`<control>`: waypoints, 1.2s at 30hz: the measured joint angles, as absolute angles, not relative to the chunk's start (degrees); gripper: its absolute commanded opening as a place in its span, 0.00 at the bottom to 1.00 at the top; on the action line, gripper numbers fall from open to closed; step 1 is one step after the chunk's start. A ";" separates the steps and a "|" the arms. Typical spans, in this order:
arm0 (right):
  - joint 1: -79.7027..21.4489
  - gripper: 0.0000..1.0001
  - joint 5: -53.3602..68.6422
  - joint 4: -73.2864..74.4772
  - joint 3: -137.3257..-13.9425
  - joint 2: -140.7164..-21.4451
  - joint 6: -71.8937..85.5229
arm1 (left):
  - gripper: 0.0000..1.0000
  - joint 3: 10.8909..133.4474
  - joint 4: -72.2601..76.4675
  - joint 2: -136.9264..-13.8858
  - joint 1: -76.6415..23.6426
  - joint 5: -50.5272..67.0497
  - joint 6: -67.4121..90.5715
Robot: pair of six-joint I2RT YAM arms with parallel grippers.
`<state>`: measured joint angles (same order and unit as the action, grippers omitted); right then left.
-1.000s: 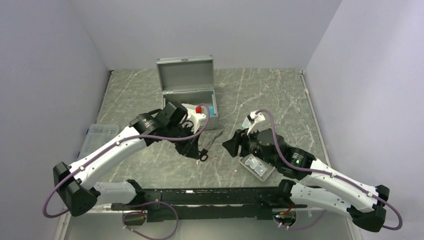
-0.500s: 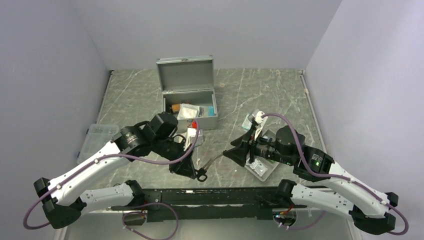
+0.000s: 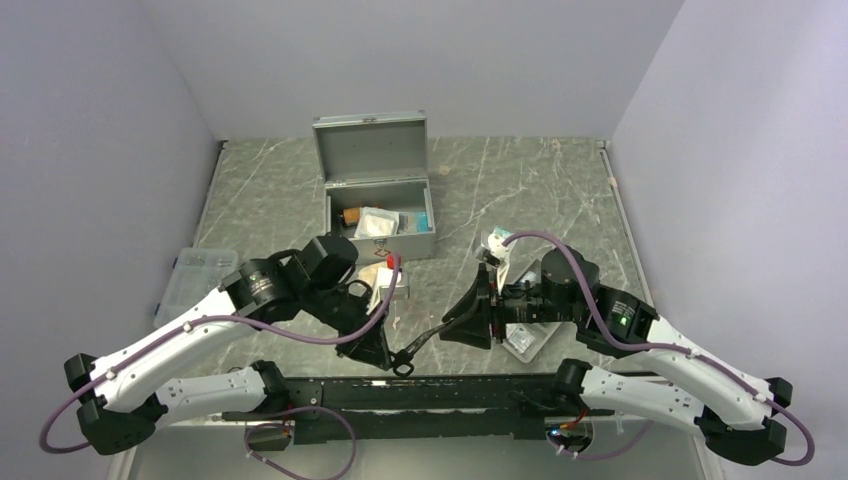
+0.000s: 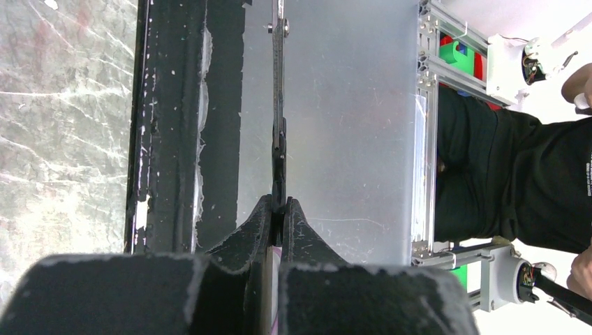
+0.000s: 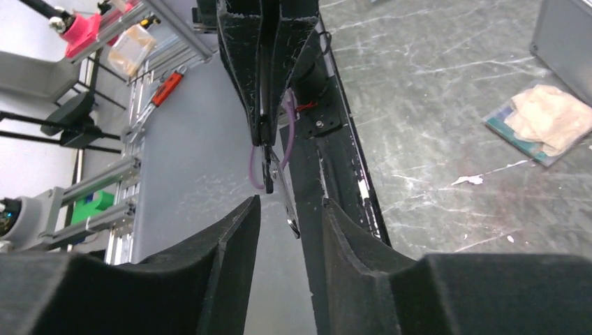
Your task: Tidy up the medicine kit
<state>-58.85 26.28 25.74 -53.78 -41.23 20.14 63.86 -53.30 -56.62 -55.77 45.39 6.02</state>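
Note:
The medicine kit (image 3: 371, 152) stands open at the back of the table, lid up, with packets inside; its corner (image 5: 567, 38) shows in the right wrist view. My left gripper (image 3: 386, 350) (image 4: 279, 204) is shut on a pair of black-handled scissors (image 3: 425, 338) (image 4: 279, 105), held over the front rail. The left gripper (image 5: 267, 77) hangs opposite the right one. My right gripper (image 3: 470, 318) (image 5: 291, 204) faces it, open, its fingers either side of the scissors' metal tip (image 5: 283, 192) with a gap on both sides.
A clear plastic box (image 3: 200, 272) lies at the left edge. A shallow grey tray (image 3: 527, 342) sits under the right arm. Flat packets (image 3: 384, 282) (image 5: 544, 120) lie in front of the kit, another (image 3: 497, 243) to its right. The black front rail (image 3: 450, 390) runs below both grippers.
The left arm pulled back from the kit to the front rail with the scissors. The right gripper moved toward the front rail to meet the tip and its jaws narrowed.

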 measured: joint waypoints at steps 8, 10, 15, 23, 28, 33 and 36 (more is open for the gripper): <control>-58.85 0.20 30.26 25.19 -53.78 -41.67 19.92 | 0.00 63.86 -53.34 -56.40 -56.73 45.36 6.00; -58.85 0.14 30.61 24.82 -53.78 -41.56 19.92 | 0.00 63.86 -53.34 -56.40 -56.88 45.39 6.00; -58.85 0.00 31.20 24.25 -53.78 -41.52 19.97 | 0.00 63.86 -53.34 -56.40 -57.25 45.34 5.39; -58.85 0.00 32.84 23.90 -53.78 -42.22 19.46 | 0.16 63.86 -54.17 -56.51 -57.43 45.32 5.13; -58.85 0.00 33.12 23.49 -53.76 -42.44 19.46 | 0.49 63.86 -54.35 -57.67 -57.47 42.83 5.26; -58.85 0.00 31.59 24.36 -53.74 -42.50 18.55 | 0.60 63.90 -54.50 -60.77 -57.45 38.44 5.28; -58.85 0.00 30.17 25.21 -53.74 -42.81 18.11 | 0.66 64.47 -55.13 -61.69 -57.45 35.18 5.39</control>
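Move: The left hand still pinches the scissors by the handles, their middle about 5 cm to its right, 2 cm ahead and 2 cm up; the open right gripper waits roughly 9 cm to its right, 4 cm ahead and 4 cm up. From the right hand the scissors' middle is about 4 cm left, 2 cm back and 2 cm down. On the table some 27 cm below it, the tray lies about 12 cm ahead and 18 cm right, the gauze packet about 24 cm ahead and 17 cm left. The right fingers, already around the blade end and pointing left, close fully and pinch the blades while that hand eases back about 1.5 cm, then keeps its grip, turned only a few degrees counter-clockwise, before drifting forward about a centimetre. Only once it is shut does the left hand, steady until then, open its fingers more than halfway and let go of the handles, sinking about 3.5 cm and going forward some 3 cm, with its wrist turning about 10 degrees. ##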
